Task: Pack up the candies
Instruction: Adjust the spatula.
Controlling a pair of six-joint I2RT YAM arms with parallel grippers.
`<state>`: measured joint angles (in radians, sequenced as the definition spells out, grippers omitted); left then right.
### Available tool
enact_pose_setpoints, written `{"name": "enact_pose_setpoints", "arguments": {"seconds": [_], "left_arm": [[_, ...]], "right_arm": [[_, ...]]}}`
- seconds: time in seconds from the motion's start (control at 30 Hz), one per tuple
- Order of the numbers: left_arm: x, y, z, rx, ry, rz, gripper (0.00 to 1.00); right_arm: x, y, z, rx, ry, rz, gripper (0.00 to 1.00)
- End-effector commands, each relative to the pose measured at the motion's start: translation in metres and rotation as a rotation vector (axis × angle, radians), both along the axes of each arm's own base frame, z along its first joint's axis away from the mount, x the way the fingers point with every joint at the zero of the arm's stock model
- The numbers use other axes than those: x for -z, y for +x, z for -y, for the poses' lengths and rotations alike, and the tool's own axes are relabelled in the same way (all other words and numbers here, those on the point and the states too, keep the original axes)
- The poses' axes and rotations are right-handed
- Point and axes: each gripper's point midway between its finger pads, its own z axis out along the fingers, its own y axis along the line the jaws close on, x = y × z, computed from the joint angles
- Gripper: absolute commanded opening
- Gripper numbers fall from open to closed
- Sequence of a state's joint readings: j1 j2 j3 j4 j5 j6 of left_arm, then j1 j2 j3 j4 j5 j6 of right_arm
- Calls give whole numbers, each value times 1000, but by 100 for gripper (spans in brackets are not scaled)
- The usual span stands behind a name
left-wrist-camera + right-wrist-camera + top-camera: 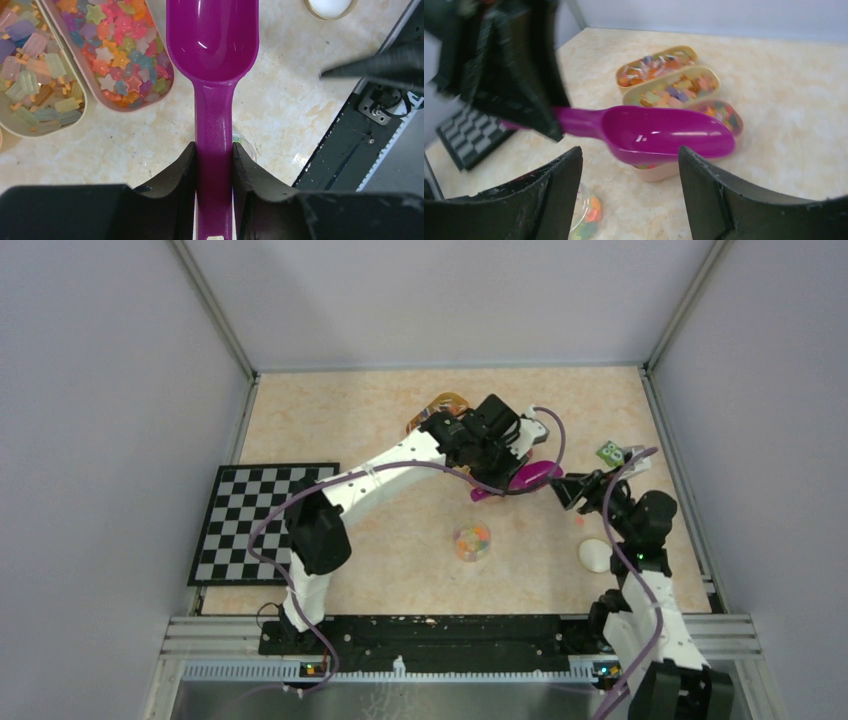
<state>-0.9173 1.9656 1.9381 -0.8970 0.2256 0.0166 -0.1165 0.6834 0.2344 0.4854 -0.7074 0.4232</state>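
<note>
My left gripper (214,150) is shut on the handle of an empty purple scoop (212,40), held level above the table. The candies (125,50) fill oblong trays just left of the scoop bowl; star shapes in one, ice-lolly shapes (35,75) in the one beside it. More candies lie in a small clear jar (472,540) in mid table. My right gripper (630,155) stands open just short of the scoop (664,132), touching nothing. In the top view the left gripper (505,462) and the right gripper (575,490) flank the scoop (530,477).
A white round disc (594,554) lies near the right arm. A small green and white item (610,453) sits at the right. A checkerboard (265,520) covers the left side. The trays (445,405) are partly hidden under the left arm. Walls enclose the table.
</note>
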Motion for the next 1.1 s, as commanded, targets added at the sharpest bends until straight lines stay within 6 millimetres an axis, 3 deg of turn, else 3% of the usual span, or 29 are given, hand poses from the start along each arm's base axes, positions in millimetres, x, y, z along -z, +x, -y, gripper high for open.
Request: {"name": "enact_pose_setpoints", "arguments": {"seconds": [0.0, 0.13, 0.33, 0.4, 0.53, 0.77, 0.87, 1.07], "left_arm": [[-37, -22, -12, 42, -56, -23, 0], [-46, -29, -18, 67, -85, -40, 0], [-56, -35, -19, 92, -121, -45, 0], [-59, -36, -19, 100, -141, -52, 0], [-71, -36, -12, 134, -209, -42, 0], [-90, -37, -2, 205, -328, 52, 0], [-88, -34, -6, 226, -334, 111, 0], [-66, -28, -13, 236, -302, 184, 0]], "right_arm": [[-48, -18, -37, -140, -310, 471, 71], [-44, -22, -61, -262, -415, 521, 71], [-31, -15, -72, -349, -489, 482, 63], [-27, -17, -76, -380, -481, 465, 54], [-24, -14, -80, -379, -446, 435, 23], [-23, -7, -85, -379, -340, 317, 0], [-26, -3, -86, -361, -283, 268, 0], [-25, -1, -89, -350, -197, 240, 0]]}}
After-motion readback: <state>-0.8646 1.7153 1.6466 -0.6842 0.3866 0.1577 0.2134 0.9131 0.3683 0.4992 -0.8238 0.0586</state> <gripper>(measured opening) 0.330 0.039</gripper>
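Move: About 3 cm ahead of the right hand's open fingers, 3 cm to their left and nearly level with them is the spatula's bowl; it is some 7 cm right and 3 cm forward of the left hand, which still grips the handle. From the right hand the pink candy box lies about 8 cm forward and 11 cm left, the candy jar 8 cm back and 17 cm left, and the white lid 10 cm back and 10 cm right, all some 17 cm lower. Sweeping about 9 cm to its left with a slight draw back, the right hand first rises a couple of cm and sinks again, turns some 25 degrees counter-clockwise and tips up, then shuts its fingers on the bowl's edge by the neck. The left hand keeps the handle, rising about 3.5 cm and easing a little left and back while tilting. ##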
